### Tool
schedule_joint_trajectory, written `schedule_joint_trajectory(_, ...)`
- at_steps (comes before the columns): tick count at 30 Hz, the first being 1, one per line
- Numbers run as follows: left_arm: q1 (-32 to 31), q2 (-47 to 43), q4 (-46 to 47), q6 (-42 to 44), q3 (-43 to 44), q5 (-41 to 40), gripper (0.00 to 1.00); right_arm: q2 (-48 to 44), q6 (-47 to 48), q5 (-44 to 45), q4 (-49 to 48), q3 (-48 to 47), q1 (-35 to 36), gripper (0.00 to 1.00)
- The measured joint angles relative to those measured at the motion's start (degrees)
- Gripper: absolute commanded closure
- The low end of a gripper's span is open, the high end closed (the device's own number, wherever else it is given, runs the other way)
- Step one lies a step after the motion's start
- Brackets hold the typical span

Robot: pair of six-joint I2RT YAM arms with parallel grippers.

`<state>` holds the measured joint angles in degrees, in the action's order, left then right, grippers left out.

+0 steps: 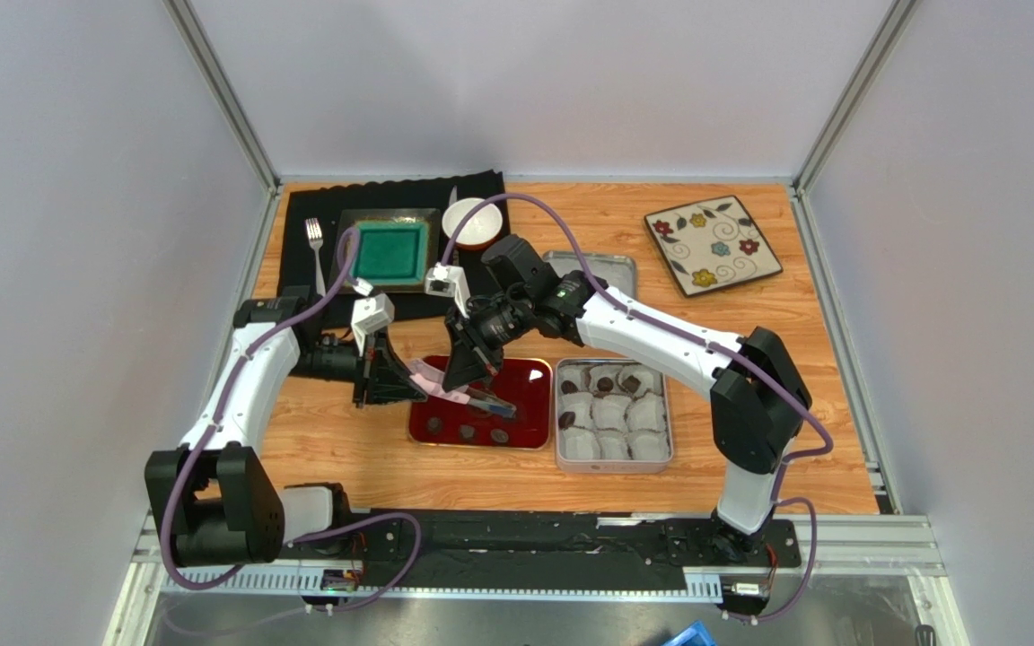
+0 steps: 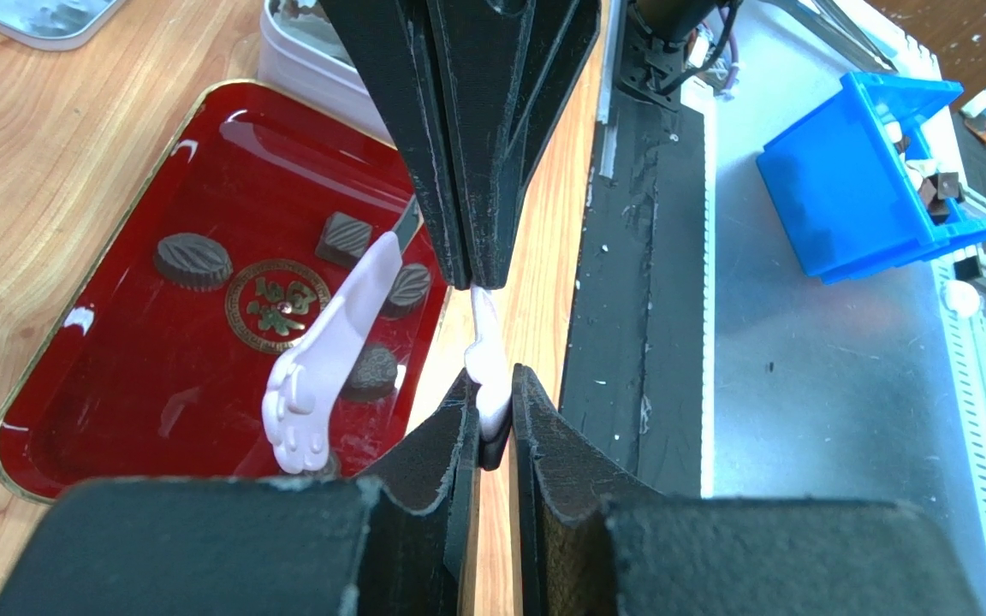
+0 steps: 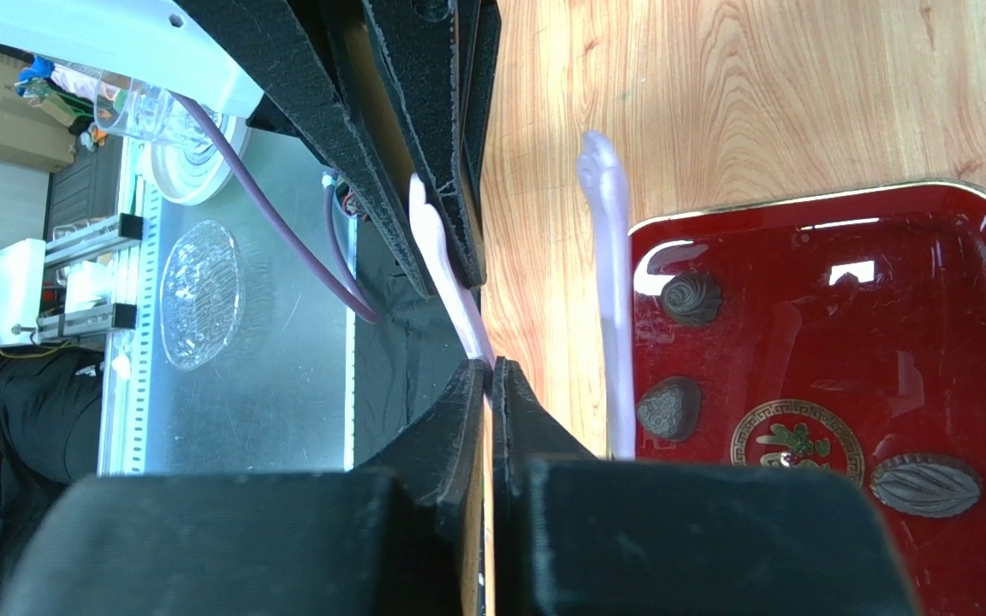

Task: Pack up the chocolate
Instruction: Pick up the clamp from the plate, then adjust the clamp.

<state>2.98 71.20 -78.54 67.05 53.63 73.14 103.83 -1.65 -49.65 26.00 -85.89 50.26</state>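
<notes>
Several dark brown chocolates (image 1: pixel 466 434) lie in a red tray (image 1: pixel 525 384); they also show in the left wrist view (image 2: pixel 192 258) and the right wrist view (image 3: pixel 669 408). A metal tin (image 1: pixel 613 459) to its right holds white paper cups, several with chocolate in them. Pale pink paw-tipped tongs (image 1: pixel 424 374) hang over the tray's left edge. My left gripper (image 2: pixel 494 398) is shut on one arm of the tongs (image 2: pixel 492 366); the other arm (image 2: pixel 318 372) hangs free over the tray. My right gripper (image 3: pixel 491 372) is shut on the same arm (image 3: pixel 453 295), facing the left one.
The tin's lid (image 1: pixel 590 269) lies behind the tin. A floral plate (image 1: pixel 711 245) sits back right. A green dish (image 1: pixel 389 250), a fork (image 1: pixel 316 242) and a white bowl (image 1: pixel 473 222) rest on a black cloth. A blue bin (image 2: pixel 858 180) stands off the table's near edge.
</notes>
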Motion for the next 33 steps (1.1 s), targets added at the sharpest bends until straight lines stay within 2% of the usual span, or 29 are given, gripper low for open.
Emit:
schedule_joint_trajectory(1,0.0,-0.1,0.0,0.0,0.0,0.0,0.92,0.0,0.0,0.0,0.0,0.0,0.0,0.90)
schedule_joint_trajectory(2,0.0,-0.3,0.0,0.1,0.0,0.0,0.92,0.0,-0.1,0.0,-0.1,0.0,0.0,0.82)
schedule_joint_trajectory(4,0.0,-0.3,0.0,0.2,0.0,0.3,0.94,0.0,-0.5,0.4,-0.1,0.0,-0.1,0.76)
schedule_joint_trajectory(5,0.0,-0.1,0.1,0.2,0.0,0.7,0.94,0.0,-0.7,0.8,-0.1,0.0,-0.3,0.67)
schedule_joint_trajectory(7,0.0,0.7,0.2,0.1,0.0,2.2,0.94,-0.3,-1.4,2.4,-0.2,0.0,-0.9,0.59)
schedule_joint_trajectory(10,0.0,3.2,0.5,-0.6,0.0,5.6,0.94,-3.1,-4.2,5.3,-3.0,2.1,-3.0,0.31)
schedule_joint_trajectory(11,0.0,4.2,0.4,-0.8,0.0,6.3,0.94,-5.6,-5.6,6.6,-5.3,4.6,-4.3,0.09)
schedule_joint_trajectory(12,0.1,5.0,0.5,-0.9,0.0,6.8,0.94,-8.3,-7.0,8.0,-7.2,7.2,-5.9,0.01)
schedule_joint_trajectory(16,0.1,6.1,0.2,-1.9,3.1,7.5,0.94,-20.7,-11.3,15.8,-16.6,17.9,-11.8,0.00)
schedule_joint_trajectory(20,0.2,6.1,0.5,-2.8,10.7,8.8,0.94,-28.7,-16.0,22.2,-25.3,25.4,-12.0,0.00)
schedule_joint_trajectory(23,0.3,6.1,0.5,-3.5,14.6,9.1,0.94,-31.3,-21.1,24.5,-33.1,31.7,-11.4,0.00)
schedule_joint_trajectory(29,1.3,7.2,0.5,-5.0,23.5,9.4,0.95,-32.2,-31.0,23.6,-48.3,44.6,-11.4,0.00)
schedule_joint_trajectory(33,2.3,8.5,0.9,-6.5,27.2,9.8,0.95,-32.2,-33.7,21.8,-54.2,47.6,-9.7,0.00)
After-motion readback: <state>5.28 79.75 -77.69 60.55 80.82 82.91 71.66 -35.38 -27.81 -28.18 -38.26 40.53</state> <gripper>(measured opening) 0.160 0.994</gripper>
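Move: The clamp is shared between my hands: its middle lies about 6 cm to the right of my left hand and a couple below it, and roughly 3 cm to the right of my right hand. The red tray's centre is about 8 cm ahead of my left hand, 7 right and 15 below. From that hand the green plate is some 35 cm ahead and 9 left. From my right hand the chocolate box is about 7 ahead and 23 right. My right hand lets go of the clamp, spreading its fingers wide. It sweeps forward and about 10 cm right, clear of the handles, rises, then sinks and eases partly back while turning some 40 degrees clockwise. My left hand keeps its pinch on one handle and carries the clamp about 12 cm up and 8 forward, away from the red tray towards the green plate side, fingertips tilting up a little. ##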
